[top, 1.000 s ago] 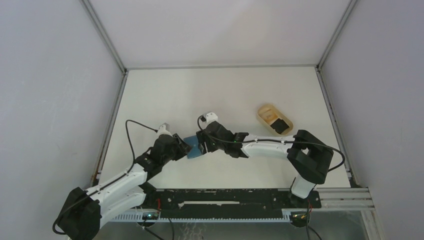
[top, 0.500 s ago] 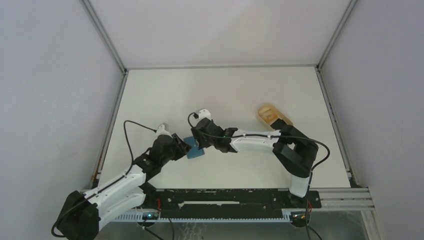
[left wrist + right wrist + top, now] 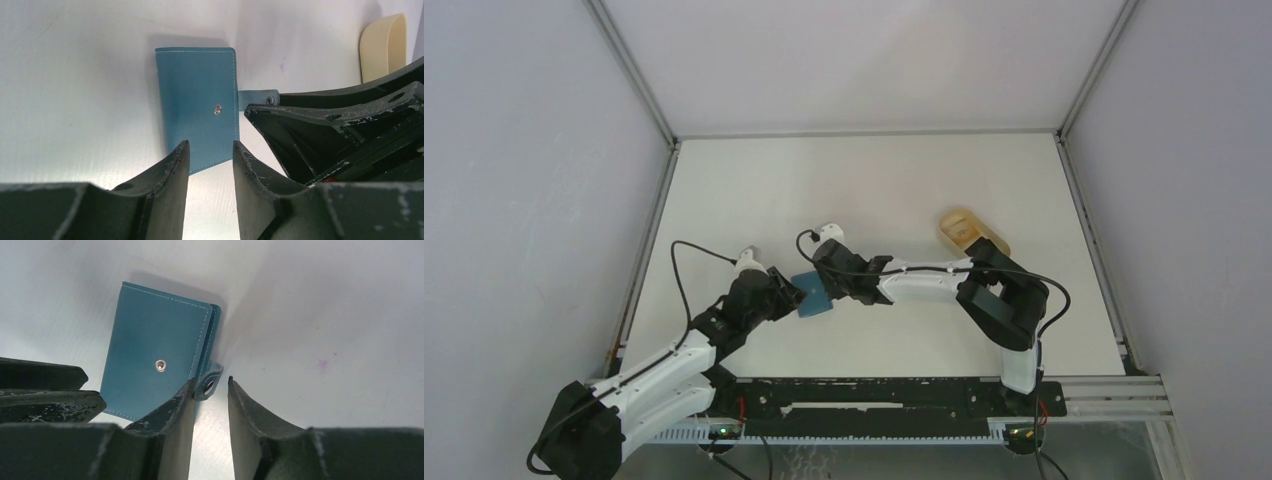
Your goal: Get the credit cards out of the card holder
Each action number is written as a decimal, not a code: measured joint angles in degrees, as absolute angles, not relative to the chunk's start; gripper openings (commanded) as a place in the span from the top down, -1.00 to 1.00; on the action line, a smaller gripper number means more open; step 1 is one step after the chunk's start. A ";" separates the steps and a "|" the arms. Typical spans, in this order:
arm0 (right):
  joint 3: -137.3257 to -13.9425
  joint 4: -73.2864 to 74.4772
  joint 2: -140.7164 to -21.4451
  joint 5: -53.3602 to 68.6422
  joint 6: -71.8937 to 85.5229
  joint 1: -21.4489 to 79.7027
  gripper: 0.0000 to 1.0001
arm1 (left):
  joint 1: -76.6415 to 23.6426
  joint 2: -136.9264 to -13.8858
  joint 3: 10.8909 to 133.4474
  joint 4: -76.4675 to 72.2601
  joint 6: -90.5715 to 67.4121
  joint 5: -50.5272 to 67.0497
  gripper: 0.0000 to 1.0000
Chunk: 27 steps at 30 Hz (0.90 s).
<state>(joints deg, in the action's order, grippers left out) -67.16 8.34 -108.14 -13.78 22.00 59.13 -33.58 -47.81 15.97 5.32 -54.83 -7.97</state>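
Observation:
The teal card holder (image 3: 812, 295) lies folded shut on the white table between my two grippers. Its snap stud shows on the cover (image 3: 160, 365), and the snap tab (image 3: 209, 382) sticks out from one edge. My right gripper (image 3: 211, 381) is open with a narrow gap. The tab sits between its tips, against the left finger (image 3: 182, 405) and apart from the other one. My left gripper (image 3: 210, 145) is open, its tips over the near edge of the card holder (image 3: 197, 105). The credit cards are hidden.
A beige oval tray (image 3: 959, 225) stands at the right behind the right arm's elbow, and its end shows in the left wrist view (image 3: 382, 47). Grey walls enclose the table on three sides. The right gripper's body (image 3: 345, 130) lies close beside the left one.
My right gripper has moved left to the holder's tab edge and its jaws have narrowed around the tab. The right elbow swung left, covering more of the tray. The left gripper held still.

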 measured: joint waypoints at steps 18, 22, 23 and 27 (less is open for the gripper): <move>-67.16 7.73 -108.14 -14.44 22.04 58.08 0.64 | -33.58 -47.70 15.97 5.34 -54.81 -8.03 0.20; -67.16 6.98 -108.14 -14.48 22.09 58.02 0.99 | -33.58 -47.70 15.97 5.34 -54.81 -8.03 0.20; -67.16 6.94 -108.14 -14.48 22.04 57.95 1.00 | -33.58 -47.70 15.97 5.34 -54.81 -8.03 0.20; -67.16 6.76 -108.14 -14.55 22.15 57.60 1.00 | -33.58 -47.70 15.97 5.32 -54.78 -8.01 0.20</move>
<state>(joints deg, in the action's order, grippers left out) -67.16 6.76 -108.14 -14.55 22.15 57.60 -33.58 -47.70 15.97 5.32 -54.78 -8.01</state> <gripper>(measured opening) 0.018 0.403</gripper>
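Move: The card holder's strap is almost at the right gripper's half-open fingers: its free end is about 1 cm ahead, level sideways and at about pad height. The card holder's body is centred some 4 cm to the left of that hand, 1 cm back and 1 cm below, and its snap stud 3 cm left, level with the hand and 1 cm below. From the left gripper the strap lies roughly 4 cm ahead, 5 cm to the right and 3 cm below. Ease the right gripper forward about 1.5 cm along the card holder's right edge, keeping it low and letting it rise only a touch near the end. Hold the fingers half open at first, then shut them fully so the tips pinch the strap's free end. ##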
